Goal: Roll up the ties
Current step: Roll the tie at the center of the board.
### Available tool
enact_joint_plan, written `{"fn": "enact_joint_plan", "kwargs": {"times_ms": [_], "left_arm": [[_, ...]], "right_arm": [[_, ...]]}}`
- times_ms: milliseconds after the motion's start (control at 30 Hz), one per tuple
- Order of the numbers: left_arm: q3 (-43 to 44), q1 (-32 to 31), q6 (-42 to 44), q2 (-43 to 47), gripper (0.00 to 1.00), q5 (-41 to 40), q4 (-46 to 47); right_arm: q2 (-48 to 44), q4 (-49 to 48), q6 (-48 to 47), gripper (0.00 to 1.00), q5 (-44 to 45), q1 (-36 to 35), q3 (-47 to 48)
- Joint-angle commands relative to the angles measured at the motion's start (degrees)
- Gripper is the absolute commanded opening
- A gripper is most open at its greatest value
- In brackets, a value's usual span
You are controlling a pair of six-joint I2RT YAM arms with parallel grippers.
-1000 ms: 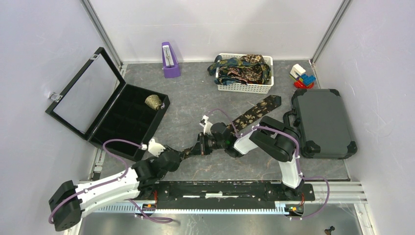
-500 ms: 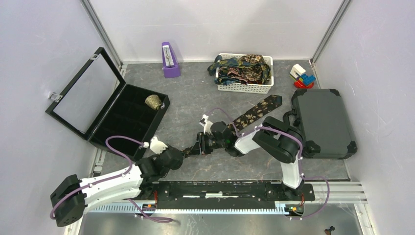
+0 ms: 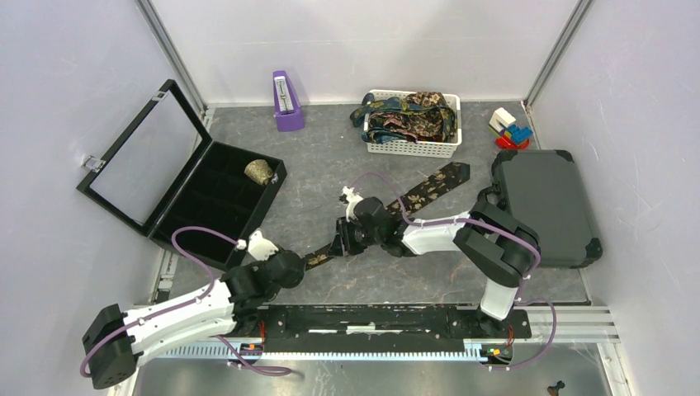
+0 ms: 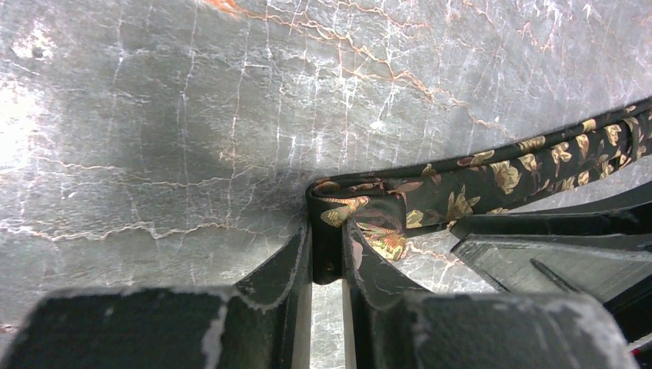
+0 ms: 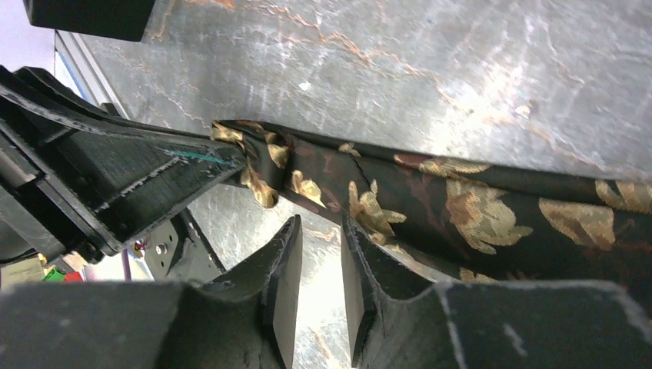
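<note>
A dark brown tie (image 3: 413,196) with a gold floral print lies stretched diagonally across the table, its wide end near the grey case. My left gripper (image 3: 304,262) is shut on the tie's folded narrow end (image 4: 361,207), which is pinched between the fingertips (image 4: 301,242) in the left wrist view. My right gripper (image 3: 340,242) hovers over the tie a short way along it. Its jaws are open in the right wrist view (image 5: 321,231), with only bare table between them and the tie (image 5: 430,200) just beyond the tips. More ties (image 3: 410,114) are heaped in the white basket.
A white basket (image 3: 413,148) stands at the back. An open black display case (image 3: 210,206) on the left holds a tan roll (image 3: 259,172). There is a purple metronome (image 3: 286,103) at the back and a grey hard case (image 3: 545,206) with toy blocks (image 3: 510,128) behind it on the right.
My left gripper closed on the tie's narrow end. My right gripper opened and let go of the tie, and its arm drew back a little. The tie slid slightly toward the left.
</note>
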State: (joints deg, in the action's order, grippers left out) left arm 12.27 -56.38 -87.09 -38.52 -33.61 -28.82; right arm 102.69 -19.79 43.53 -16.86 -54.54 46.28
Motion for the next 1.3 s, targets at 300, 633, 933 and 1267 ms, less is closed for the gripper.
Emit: {"fn": "enact_joint_plan", "kwargs": {"times_ms": [300,633,933,1267], "left_arm": [[3.69,-0.13,4.47,3.7,0.02,-0.58,-10.73],[4.99,-0.13,4.55,6.01,0.02,-1.26,-13.75],[6.1,-0.12,4.98,5.38,0.02,-1.59,-14.55],[6.43,-0.12,5.21,5.13,0.02,-1.9,-14.58]], "right_arm": [[5.25,2.35,-0.88,0.17,2.18,-4.6,11.52],[8.67,1.86,-0.04,0.14,2.12,-6.24,13.49],[8.03,5.36,-2.21,0.13,5.86,-7.11,14.93],[6.64,7.4,-3.37,0.13,7.1,-7.75,15.93]]}}
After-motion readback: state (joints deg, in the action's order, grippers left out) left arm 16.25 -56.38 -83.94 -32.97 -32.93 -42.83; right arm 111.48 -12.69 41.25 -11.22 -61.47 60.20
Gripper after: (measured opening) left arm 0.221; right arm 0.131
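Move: The rolled end of the tie is already pinched in the left hand's fingers, its middle about 1 cm to the right of that hand's point. From the right hand, this roll lies roughly 7 cm to the left, 3 cm back and 2 cm lower. The flat tie runs outward from there, its free end some 35 cm to the right and 21 cm ahead of the right hand; the open black box is about 31 cm left and 12 cm ahead of it. Leftward in a low arc, the right hand travels about 5 cm along the tie towards the roll, rising some 3 cm and sinking again while its fingers draw nearly shut, then creeps slightly farther left to end with its tips on the tie just right of the roll. The left hand keeps its pinch and pulls the roll about 2 cm left and nearly as far back, lifting it slightly. ##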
